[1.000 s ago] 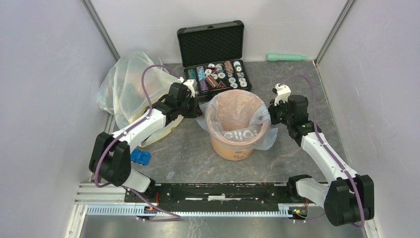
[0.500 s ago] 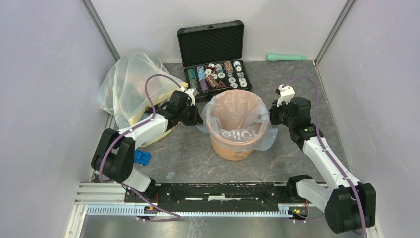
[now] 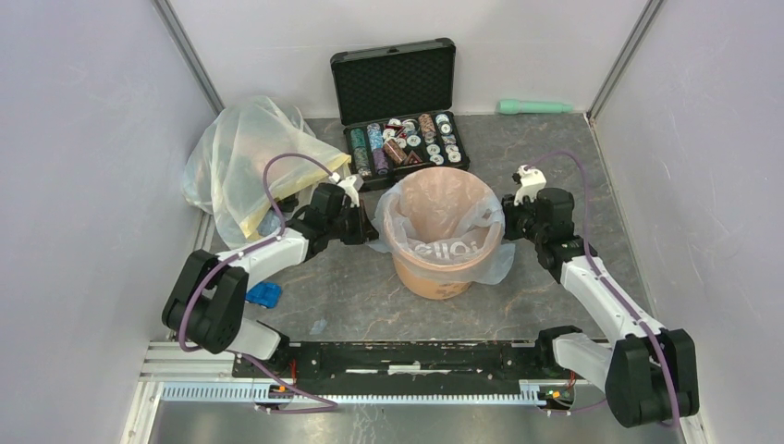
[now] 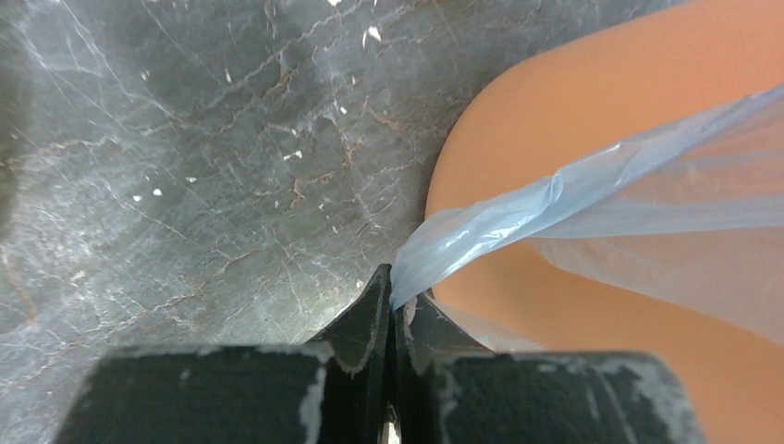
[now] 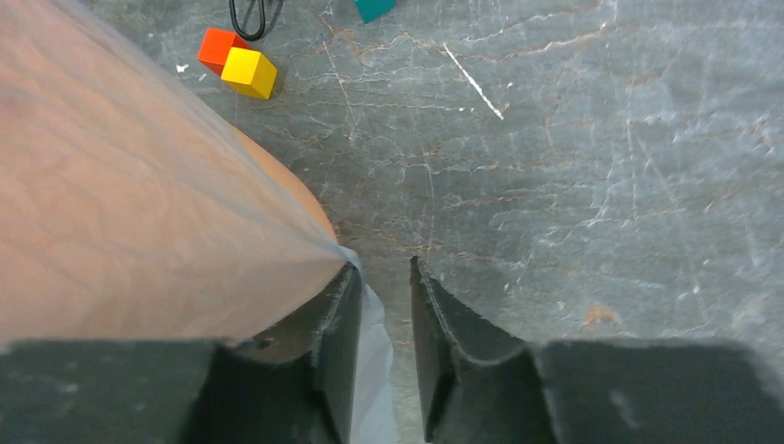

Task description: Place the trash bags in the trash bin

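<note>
The orange-tan trash bin [image 3: 434, 270] stands mid-table, lined with the pale blue trash bag [image 3: 442, 208], whose rim is folded out over the bin's edge. My left gripper [image 3: 365, 227] sits low at the bin's left side. In the left wrist view it [image 4: 396, 282] is shut on a stretched corner of the bag [image 4: 499, 222], beside the bin wall [image 4: 573, 111]. My right gripper [image 3: 507, 219] is at the bin's right side. Its jaws [image 5: 381, 268] stand apart, and the bag film [image 5: 139, 213] drapes over the left finger [image 5: 337, 314] and hangs loose in the gap.
A large yellowish bag [image 3: 240, 157] lies at the back left. An open black case [image 3: 398, 102] of poker chips sits behind the bin. A blue toy [image 3: 263, 294] lies near the left arm, a green cylinder [image 3: 534, 106] by the back wall. Orange and yellow cubes [image 5: 236, 60] lie beyond the bin.
My left gripper has closed on the bag's edge and drawn it down and toward me along the bin's left side. My right gripper's jaws have parted, letting the film go slack.
</note>
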Tool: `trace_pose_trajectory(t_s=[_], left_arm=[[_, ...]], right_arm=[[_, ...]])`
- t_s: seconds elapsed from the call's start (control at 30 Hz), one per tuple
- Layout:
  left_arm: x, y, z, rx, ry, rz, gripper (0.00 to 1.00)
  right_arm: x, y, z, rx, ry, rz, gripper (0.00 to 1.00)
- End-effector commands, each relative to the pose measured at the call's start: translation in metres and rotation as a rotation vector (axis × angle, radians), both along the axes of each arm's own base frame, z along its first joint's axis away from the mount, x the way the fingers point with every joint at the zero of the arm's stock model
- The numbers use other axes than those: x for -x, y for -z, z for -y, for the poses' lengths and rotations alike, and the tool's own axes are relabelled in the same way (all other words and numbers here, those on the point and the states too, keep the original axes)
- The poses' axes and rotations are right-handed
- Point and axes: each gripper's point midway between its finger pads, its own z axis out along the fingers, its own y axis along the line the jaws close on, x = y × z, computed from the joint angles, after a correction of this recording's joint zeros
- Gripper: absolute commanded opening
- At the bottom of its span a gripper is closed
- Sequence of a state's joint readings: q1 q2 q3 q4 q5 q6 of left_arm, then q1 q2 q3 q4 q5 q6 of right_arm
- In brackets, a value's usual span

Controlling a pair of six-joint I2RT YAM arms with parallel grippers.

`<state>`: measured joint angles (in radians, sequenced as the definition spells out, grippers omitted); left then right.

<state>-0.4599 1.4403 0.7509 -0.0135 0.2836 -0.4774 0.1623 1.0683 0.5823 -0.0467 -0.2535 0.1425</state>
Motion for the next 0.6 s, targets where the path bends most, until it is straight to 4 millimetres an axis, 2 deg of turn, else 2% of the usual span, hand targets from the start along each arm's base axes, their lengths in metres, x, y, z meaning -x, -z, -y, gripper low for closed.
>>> trace_pose_trajectory(t_s=[0.0, 0.1, 0.37, 0.47, 0.57], left_arm=[[-0.003, -0.001, 0.009, 0.075, -0.001, 0.01, 0.06], [-0.003, -0.009, 0.011, 0.09, 0.004, 0.035, 0.06], [-0.002, -0.027, 0.015, 0.13, 0.025, 0.064, 0.06], [0.001, -0.027, 0.017, 0.152, 0.027, 0.066, 0.07], [0.002, -0.028, 0.017, 0.163, 0.027, 0.067, 0.06]], right_arm=[[-0.006, -0.02, 0.009, 0.017, 0.046, 0.048, 0.41], [0.0, -0.038, 0.023, 0.054, 0.106, 0.09, 0.51], [0.025, -0.086, 0.044, 0.07, 0.198, 0.195, 0.54], [0.038, -0.093, 0.041, 0.059, 0.17, 0.203, 0.59], [0.052, -0.086, 0.037, 0.028, 0.153, 0.188, 0.69]])
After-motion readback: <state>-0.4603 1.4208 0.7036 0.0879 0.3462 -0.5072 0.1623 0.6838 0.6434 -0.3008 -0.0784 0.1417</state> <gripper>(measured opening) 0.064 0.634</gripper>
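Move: The trash bin, lined with the trash bag, stands between the hands. Its middle is about 13 cm right of the left gripper, 4 cm back and 3 cm higher; from the right gripper it is some 13 cm left and 5 cm back, at about the same height. The yellow cube lies about 15 cm ahead and 9 cm right of the left gripper, and the chip case about 28 cm ahead and 6 cm right, both low on the table. Open the right gripper, already slightly parted at the bag's overhanging edge, to over half, and lift it some 8 cm while drawing it back and to the right about 4 cm each, away from the bin, its fingers tipping up roughly 10 degrees. Keep the left gripper shut on the bag's left edge, nearly in place, dipping about a centimetre and then easing up again. ##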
